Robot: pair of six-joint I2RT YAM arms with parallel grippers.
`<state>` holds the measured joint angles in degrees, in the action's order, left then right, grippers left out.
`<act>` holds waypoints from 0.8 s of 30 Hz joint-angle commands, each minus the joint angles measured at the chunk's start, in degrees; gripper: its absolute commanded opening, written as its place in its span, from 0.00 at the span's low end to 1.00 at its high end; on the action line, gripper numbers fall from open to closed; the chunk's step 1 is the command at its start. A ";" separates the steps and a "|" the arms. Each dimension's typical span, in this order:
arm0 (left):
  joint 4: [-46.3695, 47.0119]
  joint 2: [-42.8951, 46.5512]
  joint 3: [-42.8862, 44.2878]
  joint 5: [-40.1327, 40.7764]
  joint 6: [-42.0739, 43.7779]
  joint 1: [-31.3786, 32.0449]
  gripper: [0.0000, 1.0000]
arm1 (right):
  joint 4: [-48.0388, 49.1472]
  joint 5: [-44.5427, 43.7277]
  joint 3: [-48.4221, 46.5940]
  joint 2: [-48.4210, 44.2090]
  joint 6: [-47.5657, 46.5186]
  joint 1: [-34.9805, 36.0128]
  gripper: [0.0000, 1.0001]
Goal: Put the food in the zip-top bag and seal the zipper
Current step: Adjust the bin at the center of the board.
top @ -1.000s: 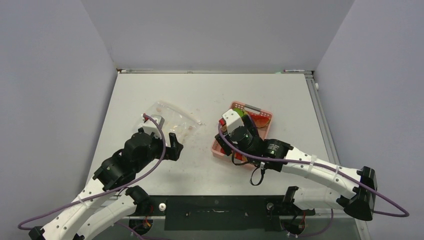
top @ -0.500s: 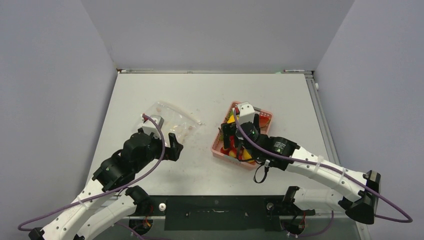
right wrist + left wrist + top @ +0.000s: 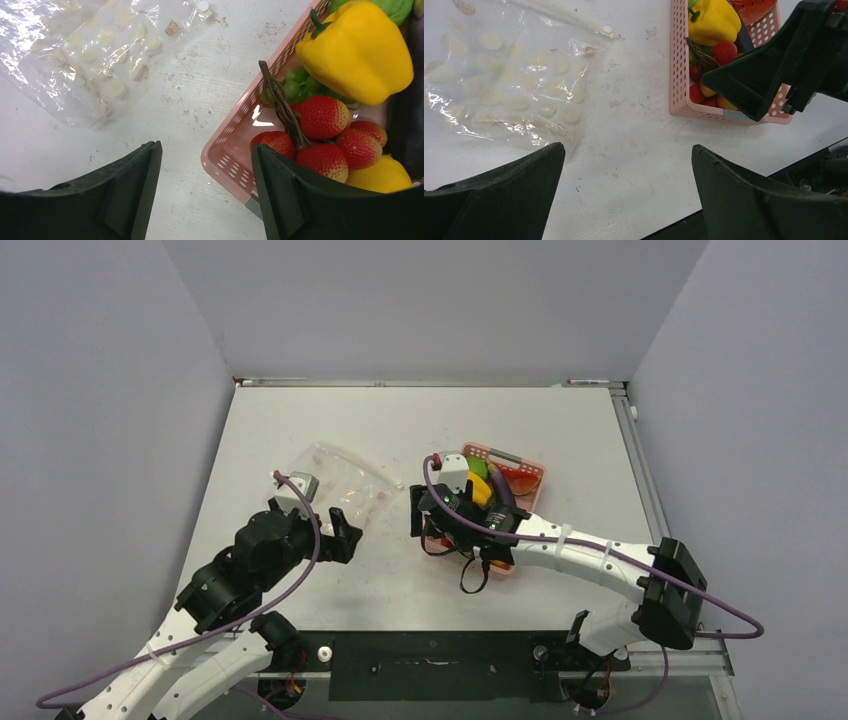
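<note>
The clear, white-dotted zip-top bag lies flat and empty left of centre, its zipper along the far edge. The food sits in the pink basket: yellow pepper, green grapes, red strawberries, a lemon and the purple eggplant. My right gripper is open and straddles the basket's near left corner, one finger above the strawberries and the other over the table. Open wide, my left gripper hovers over bare table near the bag's right corner.
The basket stands just right of the bag with a strip of table between them. One right-arm finger shows over the basket in the left wrist view. Grey walls close in three sides.
My right arm swung left from above the basket's middle to its near left corner, and its jaws narrowed a little. The left arm shifted slightly.
</note>
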<state>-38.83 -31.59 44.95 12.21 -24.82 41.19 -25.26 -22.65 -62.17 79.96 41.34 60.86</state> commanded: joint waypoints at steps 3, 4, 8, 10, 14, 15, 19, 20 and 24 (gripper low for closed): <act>1.61 1.57 0.31 -0.03 0.30 -0.15 0.96 | 3.72 -3.02 -2.74 4.94 6.38 0.65 0.64; 1.58 1.91 0.29 -0.01 0.30 -0.17 0.96 | 3.80 -3.29 -2.86 5.82 6.78 0.61 0.64; 1.80 3.63 0.11 0.18 0.21 -0.15 0.96 | 3.67 -5.38 -3.04 8.43 7.98 0.62 0.60; 1.96 4.33 -0.03 0.06 0.21 -0.06 0.96 | 3.46 -7.15 -3.23 9.68 8.44 0.57 0.59; 2.04 4.81 -0.13 -0.21 0.21 -0.06 0.96 | 2.67 -9.20 -3.97 12.61 9.22 0.30 0.56; 2.07 4.79 -0.15 -0.32 0.21 -0.06 0.96 | 2.64 -9.60 -4.14 12.94 9.46 0.18 0.55; 2.17 4.75 -0.20 -0.52 0.21 -0.06 0.96 | 2.91 -10.16 -4.86 15.45 9.99 -0.79 0.51; 2.17 4.71 -0.18 -0.47 0.21 0.01 0.96 | 2.86 -10.28 -5.04 15.95 9.91 -1.05 0.51; 2.12 4.67 -0.14 -0.47 0.21 0.07 0.96 | 2.77 -10.31 -4.96 17.06 9.91 -2.44 0.45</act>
<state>-38.79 -27.11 44.62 12.12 -24.84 41.19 -23.62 -30.26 -65.14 96.55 50.24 59.92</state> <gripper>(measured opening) 0.962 0.482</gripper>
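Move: The bin's left rim, close to its near-left corner, lies about 3 cm ahead of the right hand, level sideways and some 10 cm below. The strawberries are roughly 4 cm ahead and 5 cm right, the yellow pepper 13 cm ahead and 7 cm right; the zip-top bag lies flat 15 cm ahead and 19 cm left. From the left hand that rim is about 7 cm ahead, 17 cm right and 16 cm lower. The right hand sinks about 8 cm and slightly forward to the bin's left rim, turning clockwise, its fingers narrowing. ##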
